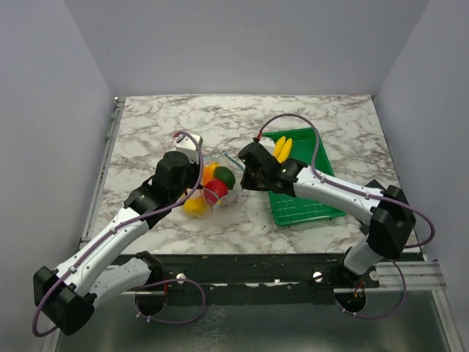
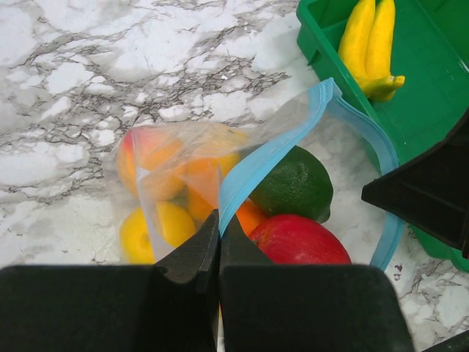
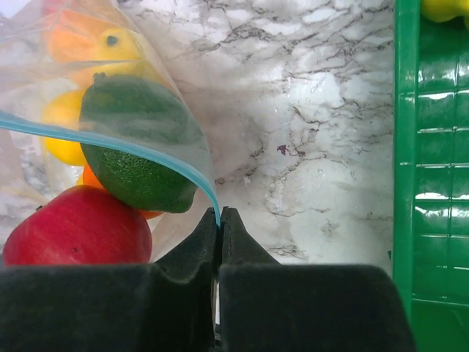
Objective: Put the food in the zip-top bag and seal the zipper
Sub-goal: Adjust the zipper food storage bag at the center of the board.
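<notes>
The clear zip-top bag [image 1: 217,183] lies on the marble table between my two arms, its mouth open. It holds food: a green lime [image 2: 294,183], a red apple [image 2: 300,240], orange fruit [image 2: 198,176] and a yellow lemon [image 2: 150,231]. My left gripper [image 2: 219,220] is shut on the light blue zipper [image 2: 271,154] at one side of the mouth. My right gripper [image 3: 220,215] is shut on the zipper [image 3: 110,143] at the other end, beside the lime [image 3: 135,150] and the apple [image 3: 73,227]. A yellow banana bunch [image 1: 281,148] lies in the tray.
The green ribbed tray [image 1: 304,205] sits right of the bag, under my right arm; its wall [image 3: 405,147] stands close to my right gripper. Bare marble lies behind and left of the bag. Grey walls enclose the table on three sides.
</notes>
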You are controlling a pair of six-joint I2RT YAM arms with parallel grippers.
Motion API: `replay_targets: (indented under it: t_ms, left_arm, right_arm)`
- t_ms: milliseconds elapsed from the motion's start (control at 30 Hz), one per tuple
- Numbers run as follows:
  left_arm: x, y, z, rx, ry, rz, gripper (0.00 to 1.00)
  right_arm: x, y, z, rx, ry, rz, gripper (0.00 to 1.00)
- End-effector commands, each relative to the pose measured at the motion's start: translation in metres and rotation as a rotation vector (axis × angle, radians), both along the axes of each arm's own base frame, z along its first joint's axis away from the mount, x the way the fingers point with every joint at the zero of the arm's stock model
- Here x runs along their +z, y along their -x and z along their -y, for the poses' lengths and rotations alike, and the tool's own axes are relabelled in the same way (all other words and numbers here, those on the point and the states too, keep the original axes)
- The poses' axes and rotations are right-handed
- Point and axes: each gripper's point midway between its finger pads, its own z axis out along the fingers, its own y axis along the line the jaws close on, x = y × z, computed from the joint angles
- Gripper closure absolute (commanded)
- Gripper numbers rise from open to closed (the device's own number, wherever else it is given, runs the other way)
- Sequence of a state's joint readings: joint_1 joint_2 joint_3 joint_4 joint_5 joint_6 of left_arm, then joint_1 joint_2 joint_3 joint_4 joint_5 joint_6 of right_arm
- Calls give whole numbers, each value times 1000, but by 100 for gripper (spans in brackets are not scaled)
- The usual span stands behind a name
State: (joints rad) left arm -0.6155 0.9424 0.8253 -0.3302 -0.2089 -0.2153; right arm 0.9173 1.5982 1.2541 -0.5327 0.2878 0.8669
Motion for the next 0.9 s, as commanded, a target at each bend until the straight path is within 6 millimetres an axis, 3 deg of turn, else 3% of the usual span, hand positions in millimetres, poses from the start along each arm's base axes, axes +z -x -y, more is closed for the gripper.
replay_targets:
  t_ms: [0,233,567,667,767,867]
  left_arm:
    - [10,3,-3,1,22,35,100]
    - [30,7,-19,69,24,65,100]
    - [33,23,-26,80,28,-8,100]
    - [33,30,-22,61,42,-52,100]
    - [33,35,-16,41,75,-87,100]
    - [17,36,-12,48,84,-137,100]
  right_arm:
    - [32,-16,-1,-21,-10,103,99]
    - [75,-20,14,23,40,213,99]
    - [121,-11,41,143,194,260,99]
    - [132,-3,37,212,184,251,99]
    - [132,2,33,253,174,235,99]
    - [107,5,28,279,186,188,99]
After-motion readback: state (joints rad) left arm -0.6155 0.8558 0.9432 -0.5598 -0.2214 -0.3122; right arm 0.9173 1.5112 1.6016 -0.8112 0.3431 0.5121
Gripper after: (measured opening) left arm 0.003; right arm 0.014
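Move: Both closed grippers already hold the blue zipper rim of the food storage bag. The red apple lies about 4 cm to the left hand's right, level with it and some 11 cm below, the avocado 3 cm farther out and 3 cm farther right than the apple. From the right hand the apple is about 8 cm to the left and 5 cm down, the avocado 5 cm left and 3 cm ahead; the green bin's middle is 17 cm right and 3 cm ahead. Keep both pinches shut and raise the bag's right rim about 13 cm, easing the right gripper slightly right and tipping its fingers up some 15 degrees while turning it counter-clockwise. Bring the left gripper up about 3 cm, nearly as far back and a little left, so the two held edges draw apart as they rise above the food. ##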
